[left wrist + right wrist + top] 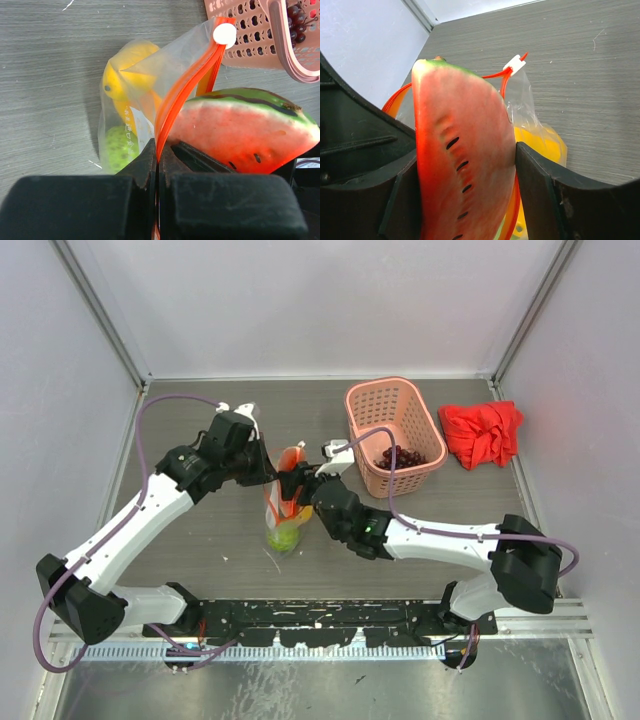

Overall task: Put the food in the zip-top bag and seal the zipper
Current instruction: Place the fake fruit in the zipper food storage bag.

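The clear zip-top bag [283,512] lies mid-table with a yellow piece [122,80] and a bumpy lime-green ball [117,147] inside. My left gripper [158,160] is shut on the orange-red zipper [182,87], holding the mouth up; its white slider [224,34] sits at the far end. My right gripper [465,160] is shut on a red, green-rinded watermelon slice [462,155] right at the bag's mouth. The slice [240,130] lies against the zipper. The dark purple grape bunch [400,456] sits in the basket.
A pink lattice basket [395,425] stands just right of the bag, close to my right arm. A red cloth [483,432] lies at the far right. White walls close in the table at the back and on both sides.
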You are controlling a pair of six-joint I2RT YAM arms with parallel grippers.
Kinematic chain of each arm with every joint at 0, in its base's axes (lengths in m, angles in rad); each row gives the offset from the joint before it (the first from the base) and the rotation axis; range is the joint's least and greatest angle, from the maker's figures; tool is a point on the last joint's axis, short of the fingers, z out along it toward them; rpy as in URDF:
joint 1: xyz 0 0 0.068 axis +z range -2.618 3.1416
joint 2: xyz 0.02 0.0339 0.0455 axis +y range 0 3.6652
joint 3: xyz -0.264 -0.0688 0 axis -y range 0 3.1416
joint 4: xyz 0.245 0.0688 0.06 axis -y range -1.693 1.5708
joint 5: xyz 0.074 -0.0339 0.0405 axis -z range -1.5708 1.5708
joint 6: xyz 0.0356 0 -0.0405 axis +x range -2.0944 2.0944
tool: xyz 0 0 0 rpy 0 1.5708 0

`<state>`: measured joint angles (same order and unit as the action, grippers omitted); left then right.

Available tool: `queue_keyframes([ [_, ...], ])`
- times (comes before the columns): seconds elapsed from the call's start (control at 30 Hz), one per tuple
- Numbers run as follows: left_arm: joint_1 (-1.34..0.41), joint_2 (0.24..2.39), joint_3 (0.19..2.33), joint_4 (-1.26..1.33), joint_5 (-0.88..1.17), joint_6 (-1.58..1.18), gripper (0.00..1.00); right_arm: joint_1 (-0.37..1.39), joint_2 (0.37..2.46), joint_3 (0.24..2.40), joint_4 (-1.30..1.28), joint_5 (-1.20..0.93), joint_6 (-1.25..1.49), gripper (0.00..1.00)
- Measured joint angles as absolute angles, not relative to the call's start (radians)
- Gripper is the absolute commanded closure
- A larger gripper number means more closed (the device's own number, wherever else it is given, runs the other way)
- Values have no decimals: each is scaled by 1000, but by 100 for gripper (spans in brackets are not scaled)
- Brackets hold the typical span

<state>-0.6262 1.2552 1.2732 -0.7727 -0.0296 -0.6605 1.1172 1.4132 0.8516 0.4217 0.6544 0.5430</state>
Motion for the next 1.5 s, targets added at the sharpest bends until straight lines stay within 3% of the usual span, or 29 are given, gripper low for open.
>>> queue_keyframes([
  [0.57, -624, 1232, 1249, -749, 12, -688, 100, 1120, 1543, 920, 321, 753, 661, 35],
  [0.93, -624, 1208, 1237, -768, -34, -677, 100, 1110, 1530, 934, 253, 616, 634, 13],
  [1.5, -624, 1173, 1194, -744, -74, -660, 100, 1089, 1417, 933, 160, 377, 509, 10],
])
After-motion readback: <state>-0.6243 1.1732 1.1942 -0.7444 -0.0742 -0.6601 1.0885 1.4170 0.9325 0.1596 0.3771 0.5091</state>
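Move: The right hand holds the watermelon slice in the bag's mouth; the middle of the bag hangs about 7 cm below that hand, some 3 cm back and 1 cm left. Inside, the yellow fruit is about 4 cm back, 3 cm right and 8 cm down, the green fruit 8 cm back, 2 cm left and 14 cm down. The basket stands roughly 13 cm ahead, 24 cm right and 13 cm lower. From the left hand, the bag's middle is 4 cm back, 4 cm right and 7 cm down. Still gripping the watermelon slice, the right hand pushes down about 4 cm with a slight forward lean into the bag's mouth. Low down, its fingers open wider and let go of the slice, then the hand shifts some 4 cm back and a little left, rising about 2 cm and turning roughly 15 degrees counter-clockwise. The left hand keeps its pinch on the zipper edge, easing 1.5 cm left. ##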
